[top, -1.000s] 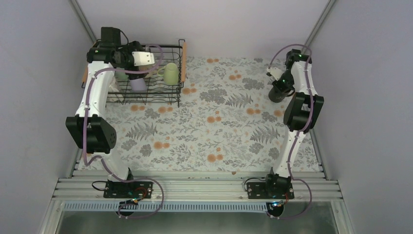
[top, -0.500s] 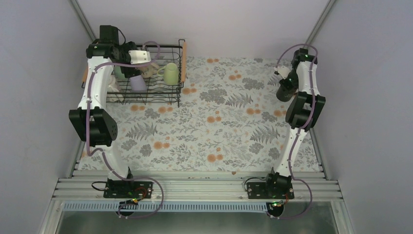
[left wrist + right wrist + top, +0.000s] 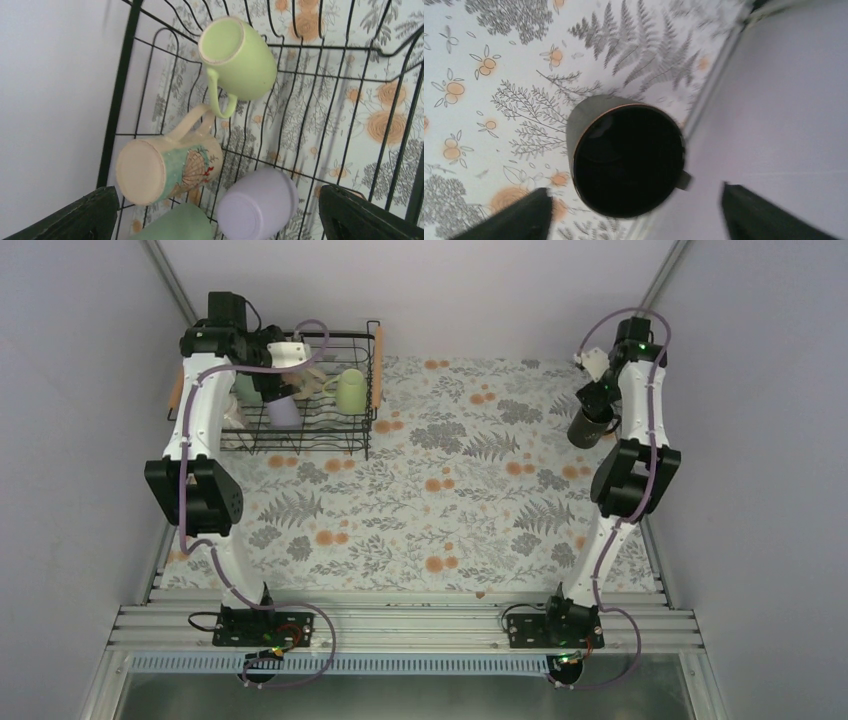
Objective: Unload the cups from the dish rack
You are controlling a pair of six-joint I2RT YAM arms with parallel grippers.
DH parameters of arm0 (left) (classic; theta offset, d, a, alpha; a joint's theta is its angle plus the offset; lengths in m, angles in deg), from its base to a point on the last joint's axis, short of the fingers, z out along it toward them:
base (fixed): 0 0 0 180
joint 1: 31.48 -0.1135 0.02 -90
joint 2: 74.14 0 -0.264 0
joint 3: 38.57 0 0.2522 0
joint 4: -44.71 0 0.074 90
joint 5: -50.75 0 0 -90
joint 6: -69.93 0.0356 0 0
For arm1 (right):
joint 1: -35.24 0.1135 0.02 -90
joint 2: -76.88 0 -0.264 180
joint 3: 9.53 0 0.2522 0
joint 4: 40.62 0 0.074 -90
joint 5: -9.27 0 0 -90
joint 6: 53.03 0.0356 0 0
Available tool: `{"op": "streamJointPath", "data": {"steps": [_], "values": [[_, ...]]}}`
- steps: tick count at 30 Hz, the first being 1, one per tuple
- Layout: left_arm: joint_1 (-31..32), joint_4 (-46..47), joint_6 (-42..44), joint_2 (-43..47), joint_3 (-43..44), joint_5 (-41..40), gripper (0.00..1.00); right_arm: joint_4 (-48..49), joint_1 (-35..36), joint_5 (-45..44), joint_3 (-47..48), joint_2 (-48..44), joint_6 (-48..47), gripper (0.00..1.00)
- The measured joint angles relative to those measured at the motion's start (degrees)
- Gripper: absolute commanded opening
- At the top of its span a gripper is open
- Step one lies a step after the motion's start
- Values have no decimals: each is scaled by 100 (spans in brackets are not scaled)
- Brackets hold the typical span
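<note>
The dish rack stands at the far left. In the left wrist view its wires hold a light green mug, a beige patterned mug, a lavender cup and a mint green cup. My left gripper hovers open and empty over these cups. The light green mug and the lavender cup also show from above. A black cup stands upright on the table by the right wall. My right gripper is open above it, clear of the black cup.
Orange-brown handles sit on the rack's sides. The right wall is close beside the black cup. A floral cloth covers the table between the rack and the black cup.
My right gripper has let go of the black cup and drawn up and back from it. My left gripper has shifted slightly over the rack.
</note>
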Motion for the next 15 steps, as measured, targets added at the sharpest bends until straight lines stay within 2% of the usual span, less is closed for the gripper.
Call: {"op": "streamJointPath", "data": {"steps": [4,8,12,15], "values": [[103,26,-153,-90,177,109,99,74,232,20,-24,-706,57,100],[299,105,-170,-291,236,205,99,63,758,264,-63,-1309,98,100],[417,210,125,-605,254,354,99,-17,1346,758,-120,-1644,111,100],[393,118,481,-1064,748,437,98,-125,1679,1217,-129,-1786,114,98]]}}
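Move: From the open left hand, the light green mug lies about 8 cm ahead, 10 cm to the right and 14 cm below. Counted from this same hand, the patterned mug is some 14 cm ahead and 3 cm left, the purple cup 3 cm ahead and 6 cm left, both about as low. From the right hand, the light green mug is roughly 59 cm left and 6 cm ahead, slightly lower; the black mug is just underneath, about 9 cm down, 1 cm back and 1 cm left. Towards the light green mug in the rack, the left hand slides about 5 cm right, then also forward and down some 3 cm each, fingers wide open and turning 10 degrees clockwise. The right hand leaves the black mug, first straight up, then sweeping left, some 18 cm across and 14 cm up, while its fingers finish opening and it swings counter-clockwise, tips lifting. ##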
